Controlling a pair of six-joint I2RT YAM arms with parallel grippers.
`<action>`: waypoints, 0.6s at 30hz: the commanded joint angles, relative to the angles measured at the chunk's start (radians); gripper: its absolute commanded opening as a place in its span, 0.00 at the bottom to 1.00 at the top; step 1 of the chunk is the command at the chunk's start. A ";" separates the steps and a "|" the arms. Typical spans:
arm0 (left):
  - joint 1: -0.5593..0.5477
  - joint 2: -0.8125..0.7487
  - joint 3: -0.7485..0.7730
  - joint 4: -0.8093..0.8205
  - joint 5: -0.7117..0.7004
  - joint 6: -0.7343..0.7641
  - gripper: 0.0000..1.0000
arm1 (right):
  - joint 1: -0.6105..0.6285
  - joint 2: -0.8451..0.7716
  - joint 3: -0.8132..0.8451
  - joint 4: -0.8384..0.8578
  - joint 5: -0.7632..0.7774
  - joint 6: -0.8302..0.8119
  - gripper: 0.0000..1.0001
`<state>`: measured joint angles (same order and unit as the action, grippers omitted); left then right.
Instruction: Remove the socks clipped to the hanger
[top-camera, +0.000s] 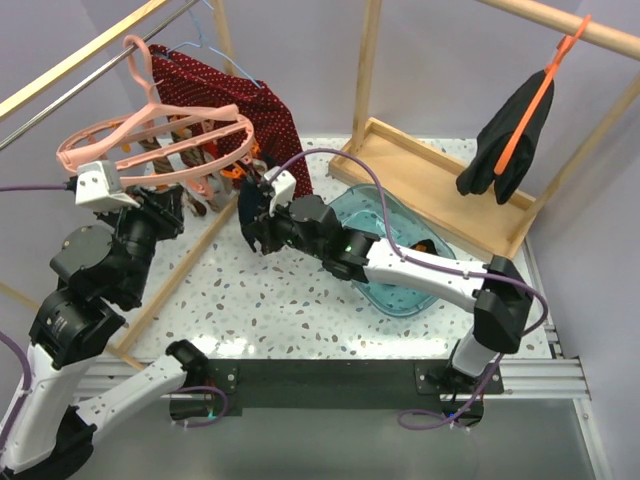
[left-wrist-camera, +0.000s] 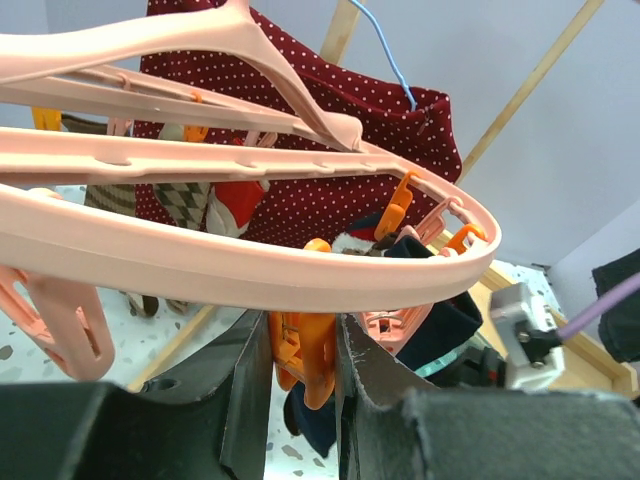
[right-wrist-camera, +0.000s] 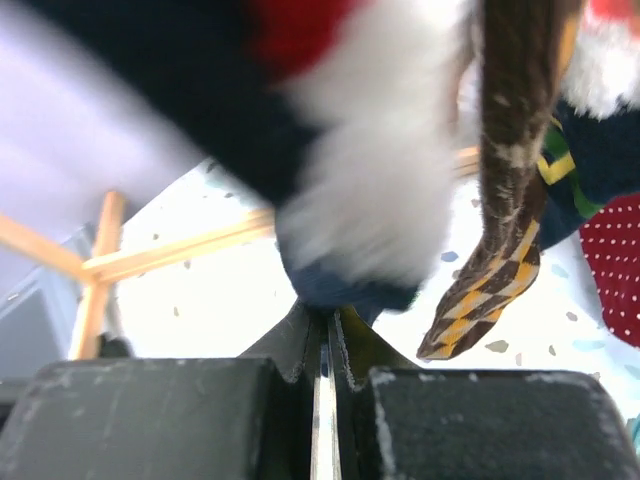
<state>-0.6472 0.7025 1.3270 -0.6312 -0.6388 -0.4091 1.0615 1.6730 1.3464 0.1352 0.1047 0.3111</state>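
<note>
The pink ring hanger (top-camera: 150, 135) hangs at the back left, and its rim crosses the left wrist view (left-wrist-camera: 200, 255). Brown argyle socks (top-camera: 185, 160) and navy socks hang from its clips. My left gripper (top-camera: 178, 205) reaches up under the ring. In the left wrist view it (left-wrist-camera: 305, 330) is shut on an orange clip (left-wrist-camera: 312, 365) that holds no sock. My right gripper (top-camera: 252, 218) is just right of the ring. In the right wrist view it (right-wrist-camera: 325, 318) is shut on the lower end of a navy sock (right-wrist-camera: 350, 285), beside a hanging argyle sock (right-wrist-camera: 500, 270).
A red white-dotted cloth (top-camera: 230, 110) on a light-blue wire hanger (left-wrist-camera: 385, 50) hangs behind the ring. A teal bin (top-camera: 405, 290) lies under my right arm. A wooden tray frame (top-camera: 440, 170) stands at the back right, with a black garment (top-camera: 510, 135) on an orange hanger above it.
</note>
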 joint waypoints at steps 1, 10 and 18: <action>0.006 -0.037 -0.003 0.024 0.021 -0.019 0.20 | 0.015 -0.090 0.028 -0.098 -0.052 0.005 0.00; 0.006 -0.049 0.047 -0.027 0.178 -0.025 0.62 | 0.049 -0.099 0.112 -0.272 -0.043 0.000 0.00; 0.006 -0.044 0.124 -0.099 0.371 -0.068 0.74 | 0.077 -0.108 0.137 -0.319 -0.016 -0.006 0.00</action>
<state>-0.6464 0.6544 1.4101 -0.7044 -0.4133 -0.4538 1.1217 1.6035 1.4292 -0.1478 0.0650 0.3138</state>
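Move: The left hand has an orange hanger clip between its fingers, with the middle of the pink hanger ring about 12 cm ahead, 4 cm left and 5 cm higher. The navy sock's end, already pinched by the right hand, is roughly 5 cm ahead of the left, 14 cm right and 17 cm lower. From the right hand, the checkered sock hangs about 7 cm ahead, level sideways and 3 cm higher; the teal basin is some 9 cm ahead, 28 cm right and 24 cm below. The left fingers open and let go of the orange clip, and the hand backs away from the ring by about 4 cm, rising as it ends and veering right, while turning clockwise over 10 degrees. Meanwhile the right hand keeps its pinch on the navy sock and draws it back about 5 cm, away from the hanger, with a small early rise. ##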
